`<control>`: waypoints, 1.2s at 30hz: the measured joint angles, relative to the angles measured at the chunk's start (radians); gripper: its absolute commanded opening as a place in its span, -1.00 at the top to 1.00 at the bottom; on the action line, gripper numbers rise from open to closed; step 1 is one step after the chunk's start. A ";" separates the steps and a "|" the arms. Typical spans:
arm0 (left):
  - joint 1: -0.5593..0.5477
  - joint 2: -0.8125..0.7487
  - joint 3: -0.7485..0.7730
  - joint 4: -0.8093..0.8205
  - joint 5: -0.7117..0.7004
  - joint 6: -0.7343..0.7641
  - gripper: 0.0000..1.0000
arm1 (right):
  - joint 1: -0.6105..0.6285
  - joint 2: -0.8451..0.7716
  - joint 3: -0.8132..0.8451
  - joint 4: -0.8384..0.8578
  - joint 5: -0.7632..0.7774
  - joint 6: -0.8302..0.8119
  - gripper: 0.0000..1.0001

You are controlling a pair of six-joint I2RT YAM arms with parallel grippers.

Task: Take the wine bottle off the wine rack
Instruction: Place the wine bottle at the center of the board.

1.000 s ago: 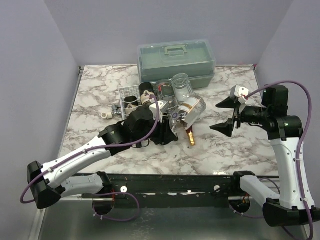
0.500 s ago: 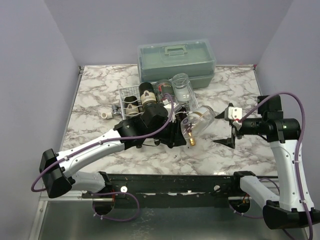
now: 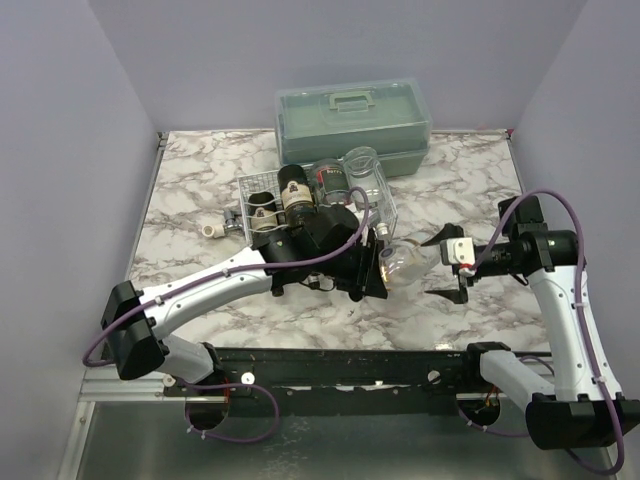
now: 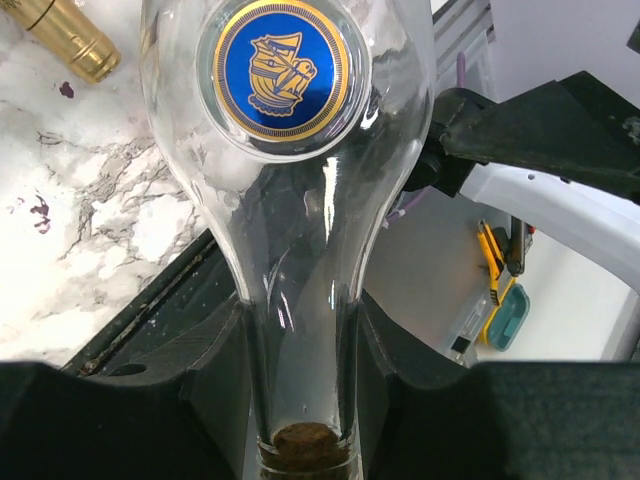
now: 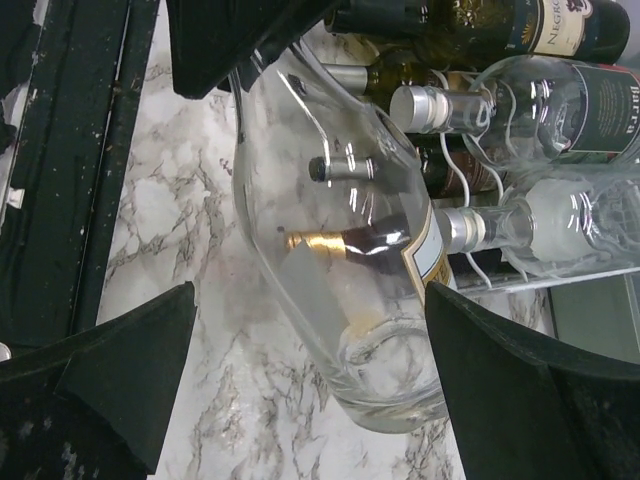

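My left gripper [image 3: 385,268] [image 4: 300,400] is shut on the neck of a clear wine bottle [image 3: 402,262] [image 4: 283,150] that bears a blue and gold medallion. The bottle [image 5: 340,290] hangs tilted over the marble table, in front of and to the right of the white wire wine rack [image 3: 252,188] [image 5: 462,195]. My right gripper [image 3: 443,265] [image 5: 320,390] is open, and its fingers flank the bottle's base with gaps on both sides.
Several other bottles, dark [image 3: 292,190] and clear [image 3: 365,180], lie on the rack. A gold-foil bottle neck [image 4: 60,30] sticks out from the rack over the marble table [image 3: 200,170] near the held bottle. A grey-green plastic case [image 3: 352,115] stands behind the rack.
The left arm has swung the clear bottle right and nearer, away from the rack. The right gripper, still open, has come down and left until its fingers flank the bottle's base.
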State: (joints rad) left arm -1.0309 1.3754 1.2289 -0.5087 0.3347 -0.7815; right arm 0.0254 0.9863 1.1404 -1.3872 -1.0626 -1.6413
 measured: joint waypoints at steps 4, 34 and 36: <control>-0.001 0.061 0.035 -0.018 0.018 -0.023 1.00 | 0.000 0.002 -0.036 0.002 -0.012 -0.040 -1.00; -0.040 0.320 0.218 -0.147 0.092 -0.264 1.00 | 0.028 0.021 -0.331 0.138 -0.136 -0.109 -1.00; -0.042 0.327 0.229 -0.163 0.082 -0.277 1.00 | 0.029 0.019 -0.348 0.162 -0.136 -0.099 -1.00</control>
State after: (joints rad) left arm -1.0729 1.7027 1.4578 -0.6720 0.4164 -1.0588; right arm 0.0544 1.0058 0.7925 -1.2255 -1.1988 -1.7401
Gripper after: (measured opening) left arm 0.401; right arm 0.998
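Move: The clear wine bottle hangs by its neck in the left fingers, its middle about 8 cm right, 2 cm ahead and 7 cm below the left hand, whose way leads to the open right gripper, some 12 cm right and roughly level. From the right hand its middle lies about 5 cm left, 1 cm ahead and 4 cm below; the gold-topped bottle is 11 cm left, 7 cm ahead, 17 cm down. The clear wine bottle, still gripped by the neck, is carried by the left hand about 5 cm right and nearly as far down, while that wrist turns some 25 degrees to tip the base downward. The right hand sinks about 8 cm around the bottle's body, easing slightly left and back, fingers staying wide open; whether they touch the glass can't be seen. ##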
